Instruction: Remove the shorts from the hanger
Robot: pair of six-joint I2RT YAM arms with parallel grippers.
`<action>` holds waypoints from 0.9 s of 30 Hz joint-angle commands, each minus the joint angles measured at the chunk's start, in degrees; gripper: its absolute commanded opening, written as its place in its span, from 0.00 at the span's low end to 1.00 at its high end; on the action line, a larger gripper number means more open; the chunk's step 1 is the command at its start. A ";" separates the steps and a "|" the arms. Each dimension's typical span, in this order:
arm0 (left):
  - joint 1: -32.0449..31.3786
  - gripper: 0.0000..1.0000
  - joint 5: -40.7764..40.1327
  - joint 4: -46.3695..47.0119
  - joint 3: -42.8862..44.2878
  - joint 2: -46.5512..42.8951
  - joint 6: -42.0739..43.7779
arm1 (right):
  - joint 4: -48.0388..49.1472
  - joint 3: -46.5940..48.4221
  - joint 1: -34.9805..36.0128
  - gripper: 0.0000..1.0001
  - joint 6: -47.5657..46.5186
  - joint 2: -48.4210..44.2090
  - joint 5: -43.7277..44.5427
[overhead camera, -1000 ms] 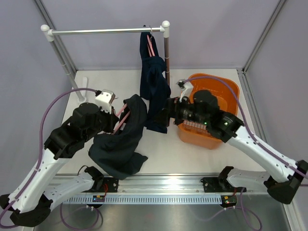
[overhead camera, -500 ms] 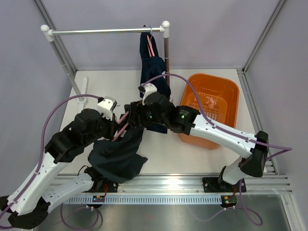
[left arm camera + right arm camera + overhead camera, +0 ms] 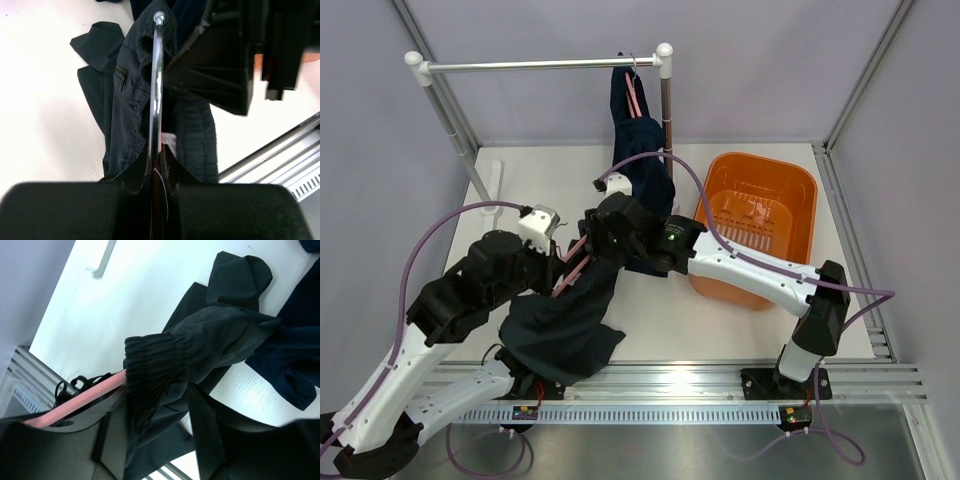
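Dark navy shorts (image 3: 565, 320) hang from a pink hanger (image 3: 575, 262) and trail onto the table. My left gripper (image 3: 558, 270) is shut on that hanger; in the left wrist view the jaws (image 3: 160, 152) pinch it below its metal hook (image 3: 157, 85), with the shorts (image 3: 127, 100) draped alongside. My right gripper (image 3: 592, 235) has reached across to the gathered waistband (image 3: 155, 370). Its jaws (image 3: 152, 405) stand open on either side of the band, cloth between them, next to the pink hanger (image 3: 80, 399). A second pair of shorts (image 3: 640, 180) hangs from the rail (image 3: 540, 65).
An orange basket (image 3: 765, 160) stands at the right, behind my right arm. The rail's post (image 3: 667, 110) rises beside the hanging shorts. A white handle-shaped piece (image 3: 495, 185) lies at the back left. A metal track (image 3: 650, 400) runs along the table's near edge.
My right arm has swung left from the basket to the shorts on the held hanger, and its jaws have narrowed round the waistband. The left gripper has stayed shut and lowered the hanger a little.
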 commanded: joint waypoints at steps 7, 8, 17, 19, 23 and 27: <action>-0.25 0.00 3.47 -0.36 1.21 -2.95 1.53 | -5.72 7.76 0.50 0.10 1.30 3.62 11.13; -0.25 0.00 3.65 -1.06 1.29 -3.13 1.70 | -6.43 8.54 0.50 0.06 1.30 3.71 12.27; -0.25 0.00 5.58 -4.32 1.91 -7.51 2.58 | -11.80 11.45 -2.40 0.00 0.68 3.54 19.58; -0.25 0.00 7.69 -4.85 2.17 -8.75 2.41 | -11.89 11.45 -3.10 0.00 0.33 3.45 19.58; -0.25 0.00 9.01 -6.25 3.14 -10.86 2.23 | -12.24 11.98 -5.47 0.00 0.24 3.71 19.23; -0.25 0.00 8.22 -7.22 2.88 -12.35 2.06 | -12.24 12.59 -6.53 0.00 -0.02 3.80 19.14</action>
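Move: The dark grey shorts' waistband end, draped over the far part of the pink hanger, lies right at the half-open right fingers, about 2 cm ahead and 1 cm below, level sideways. From the left hand, which holds the hanger, this end is some 8 cm ahead, 5 cm right and 1 cm lower. The bare hanger bars sit about 4 cm back and 2 cm left of the right hand; the navy shorts hang roughly 12 cm ahead and 10 cm right of it. The grey waistband gets pinched as the right fingers shut on its end while easing a centimetre forward; the right hand then draws on forward and to the right, some 5 cm in all, rising slightly and turning about 10 degrees clockwise. The left hand keeps its grip on the hanger and pulls the other way, about 4 cm back and a little left and up. ##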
